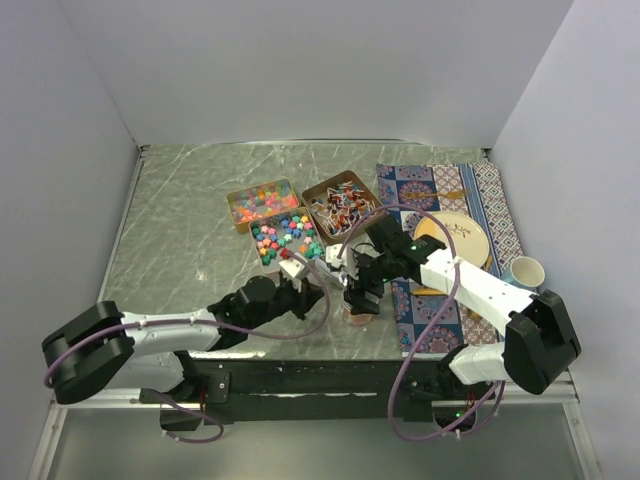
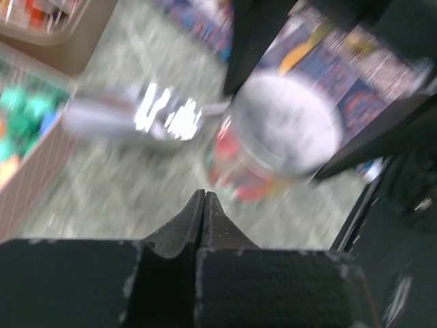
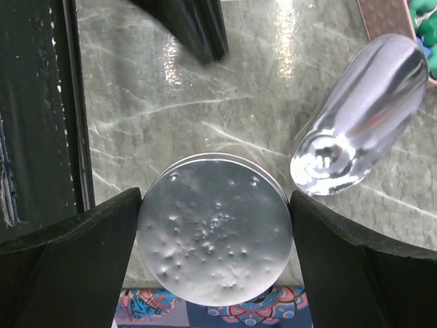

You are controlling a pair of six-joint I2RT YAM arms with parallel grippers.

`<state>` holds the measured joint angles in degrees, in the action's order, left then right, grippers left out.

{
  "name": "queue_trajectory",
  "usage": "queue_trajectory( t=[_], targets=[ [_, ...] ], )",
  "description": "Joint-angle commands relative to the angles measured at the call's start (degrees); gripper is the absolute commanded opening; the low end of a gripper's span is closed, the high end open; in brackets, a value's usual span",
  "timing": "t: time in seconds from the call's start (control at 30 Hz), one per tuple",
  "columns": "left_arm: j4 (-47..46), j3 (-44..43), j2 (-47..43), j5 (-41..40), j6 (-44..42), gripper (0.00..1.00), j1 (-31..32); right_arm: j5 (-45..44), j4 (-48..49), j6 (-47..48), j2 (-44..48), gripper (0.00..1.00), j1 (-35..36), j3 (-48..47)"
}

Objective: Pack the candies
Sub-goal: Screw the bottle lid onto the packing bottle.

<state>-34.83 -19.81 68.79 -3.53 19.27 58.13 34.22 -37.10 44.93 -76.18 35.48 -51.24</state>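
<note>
A small glass jar (image 2: 254,174) with coloured candies (image 2: 235,179) in it stands on the marble table, capped by a silver lid (image 3: 215,229). My right gripper (image 3: 215,236) is shut on that lid, one finger pressed on each side; from above it shows over the jar (image 1: 360,305). My left gripper (image 2: 204,199) is shut and empty, its tips a short way from the jar, left of it in the top view (image 1: 316,294). More candies fill three bronze tins: pastel stars (image 1: 285,238), orange-pink bits (image 1: 263,204), twist-wrapped ones (image 1: 343,203).
A shiny metal scoop (image 3: 362,133) lies on the table between the jar and the star tin (image 2: 20,137). A patterned cloth (image 1: 450,185) covers the right side, carrying a plate (image 1: 452,238) and a white mug (image 1: 526,272).
</note>
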Motion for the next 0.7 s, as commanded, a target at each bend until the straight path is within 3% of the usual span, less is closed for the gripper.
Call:
queue_trajectory(
  t=[0.0,0.4,0.67],
  targets=[
    [-11.1,-5.8,3.7,4.8,-1.1,0.01,-0.6,-1.5,-4.4,-0.1,-4.9,0.82,0.5,1.8],
    [-14.1,-6.7,11.7,9.1,6.8,0.01,-0.5,-1.1,-3.3,-0.5,-5.9,0.83,0.6,1.3],
    [-15.3,-5.7,14.8,8.6,6.8,0.01,0.6,0.0,-1.1,-3.4,-6.4,0.84,0.6,1.0]
  ],
)
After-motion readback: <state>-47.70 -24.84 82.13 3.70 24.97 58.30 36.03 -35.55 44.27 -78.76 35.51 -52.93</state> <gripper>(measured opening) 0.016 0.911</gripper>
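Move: Roughly 9 cm to the right of the left hand and 1 cm farther forward is the bottle lid, about a centimetre lower. It already sits on the packing bottle between the right hand's spread fingers, so its middle is practically at the right hand point. The metal scoop lies about 8 cm ahead of the left hand, 2 cm right and 8 cm down; the star candy box is some 14 cm ahead, 7 cm left and 8 cm down. Swinging over in a low arc with its fingers still shut, the left hand goes about 5 cm to the right, rising some 4 cm on the way and then sinking nearly as far, so that its tips come down close over the left part of the lid. The wrist turns about 10 degrees. The right hand keeps the lid's rim between its fingers and eases about 1 cm left. ##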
